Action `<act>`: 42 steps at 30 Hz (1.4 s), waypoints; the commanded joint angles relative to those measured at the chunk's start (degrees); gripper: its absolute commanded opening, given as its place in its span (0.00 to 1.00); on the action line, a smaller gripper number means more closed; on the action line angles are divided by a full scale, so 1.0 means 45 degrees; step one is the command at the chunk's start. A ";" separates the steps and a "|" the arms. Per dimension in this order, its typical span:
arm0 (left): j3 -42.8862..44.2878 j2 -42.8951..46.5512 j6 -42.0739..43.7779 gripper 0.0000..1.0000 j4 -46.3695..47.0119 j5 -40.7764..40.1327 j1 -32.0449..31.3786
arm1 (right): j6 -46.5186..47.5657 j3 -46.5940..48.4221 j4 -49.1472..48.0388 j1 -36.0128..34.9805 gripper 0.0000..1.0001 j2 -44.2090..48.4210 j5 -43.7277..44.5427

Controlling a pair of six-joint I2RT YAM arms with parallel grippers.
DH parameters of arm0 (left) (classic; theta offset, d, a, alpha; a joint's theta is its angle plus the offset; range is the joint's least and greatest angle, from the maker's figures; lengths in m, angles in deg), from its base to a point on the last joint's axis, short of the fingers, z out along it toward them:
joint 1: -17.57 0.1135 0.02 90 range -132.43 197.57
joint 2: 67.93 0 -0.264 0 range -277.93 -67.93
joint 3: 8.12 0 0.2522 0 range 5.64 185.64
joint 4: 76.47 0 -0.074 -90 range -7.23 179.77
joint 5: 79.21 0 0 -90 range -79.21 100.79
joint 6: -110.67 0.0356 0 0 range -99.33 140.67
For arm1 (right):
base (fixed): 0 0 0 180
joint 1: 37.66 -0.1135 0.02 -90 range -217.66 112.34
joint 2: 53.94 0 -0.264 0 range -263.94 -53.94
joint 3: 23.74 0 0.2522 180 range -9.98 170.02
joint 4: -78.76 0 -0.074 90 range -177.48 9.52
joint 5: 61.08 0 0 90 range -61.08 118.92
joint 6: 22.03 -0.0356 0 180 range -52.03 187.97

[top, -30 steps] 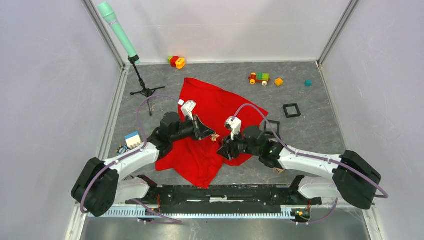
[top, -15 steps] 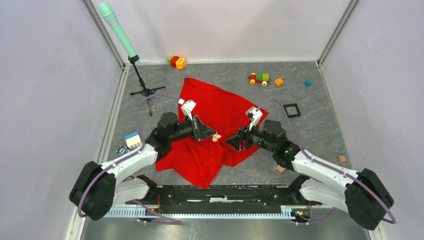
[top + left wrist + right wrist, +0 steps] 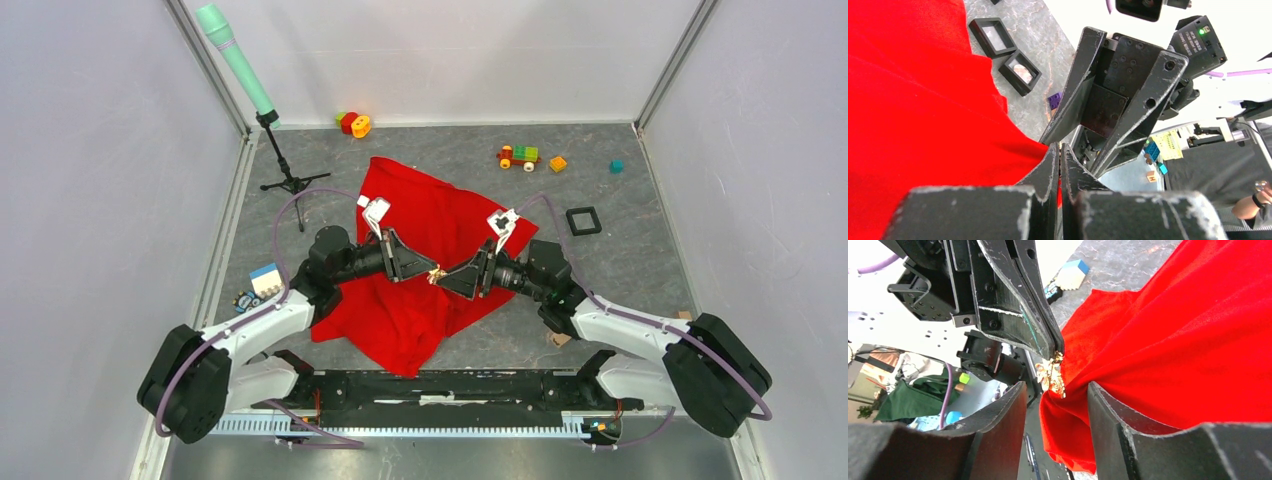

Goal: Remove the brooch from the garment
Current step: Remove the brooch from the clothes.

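The red garment (image 3: 430,215) lies crumpled mid-table, and one fold of it is lifted to a point. The small pale gold brooch (image 3: 1053,373) sits at that point, also visible in the top view as the brooch (image 3: 436,274). My left gripper (image 3: 428,271) is shut, its tips pinching the brooch's upper edge; in its own view the left gripper (image 3: 1060,149) shows its jaws pressed together. My right gripper (image 3: 1055,402) faces it tip to tip, open. Its fingers (image 3: 1010,407) straddle the raised fold just under the brooch, and the right-hand finger touches the cloth.
Two black square trays (image 3: 993,36) (image 3: 1020,73) lie right of the cloth. A toy train (image 3: 519,156), an orange block (image 3: 557,163) and a teal cube (image 3: 617,166) lie at the back. A green baton on a tripod (image 3: 288,180) stands back left. A blue-white block (image 3: 265,279) sits by the left arm.
My right gripper swung out to the right, then came back left to meet the left gripper's tip, its jaws now around the raised fold. The left gripper rose a little, still shut.
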 commanded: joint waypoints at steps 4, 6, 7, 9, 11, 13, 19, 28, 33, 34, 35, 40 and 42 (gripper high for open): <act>0.0545 0.0722 -0.0290 0.02 0.0368 0.0753 -0.0001 | -0.0949 -0.0045 -0.1931 0.0019 0.50 0.0017 -0.0390; 0.0552 0.0735 -0.0269 0.02 0.0276 0.0821 -0.0001 | -0.0925 -0.0030 -0.1894 0.0037 0.51 0.0019 -0.0393; 0.0573 0.0764 -0.0233 0.02 0.0205 0.0878 -0.0003 | -0.0901 -0.0044 -0.1858 0.0066 0.52 0.0083 -0.0355; 0.0624 0.0732 -0.0213 0.02 0.0089 0.1043 -0.0003 | -0.0868 -0.0142 -0.1833 0.0124 0.52 0.0183 -0.0288; 0.0652 0.0724 -0.0202 0.02 -0.0014 0.1135 -0.0002 | -0.0787 -0.0181 -0.1702 0.0202 0.53 0.0227 -0.0324; 0.0644 0.0817 -0.0154 0.02 -0.0071 0.1154 -0.0005 | -0.0695 -0.0239 -0.1619 0.0247 0.52 0.0279 -0.0350; 0.0733 0.1020 0.0027 0.02 -0.0429 0.1237 -0.0006 | -0.0814 -0.0384 -0.1914 0.0292 0.42 0.0223 -0.0504; 0.0772 0.1126 0.0003 0.02 -0.0401 0.1239 -0.0002 | -0.1805 -0.0375 -0.3553 0.0280 0.36 -0.1003 -0.1748; 0.0796 0.1183 0.0012 0.02 -0.0413 0.1296 -0.0003 | -0.1979 -0.0436 -0.3891 0.0272 0.27 -0.1215 -0.1812; 0.0799 0.2833 0.0013 0.02 -0.0392 0.1324 -0.0017 | -0.2051 -0.0424 -0.4009 0.0272 0.26 -0.1265 -0.1871; 0.0809 0.1191 -0.0002 0.02 -0.0368 0.1354 -0.0024 | -0.2077 -0.0420 -0.4074 0.0272 0.25 -0.1304 -0.1927; 0.0825 0.1021 -0.0123 0.02 -0.0108 0.1475 -0.0082 | -0.2109 -0.0330 -0.4107 0.0270 0.18 -0.1472 -0.1990; 0.0829 0.1015 -0.0124 0.02 -0.0073 0.1513 -0.0118 | -0.2143 -0.0321 -0.4155 0.0275 0.17 -0.1513 -0.2007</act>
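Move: The left fingers still pinch the brooch's top edge; the brooch's middle lies about 1 cm back, 1 cm right and 1 cm below that hand. From the right hand, whose fingers are half open, the brooch is some 2 cm to the left and 1 cm ahead, at about the same height. The left fingertips sit about 2 cm ahead and 3 cm left of the right hand, 1 cm higher; the raised garment fold hangs just below the brooch. Right fingers narrow around the brooch, both hands easing back and up about 2 cm; left keeps pinching. ##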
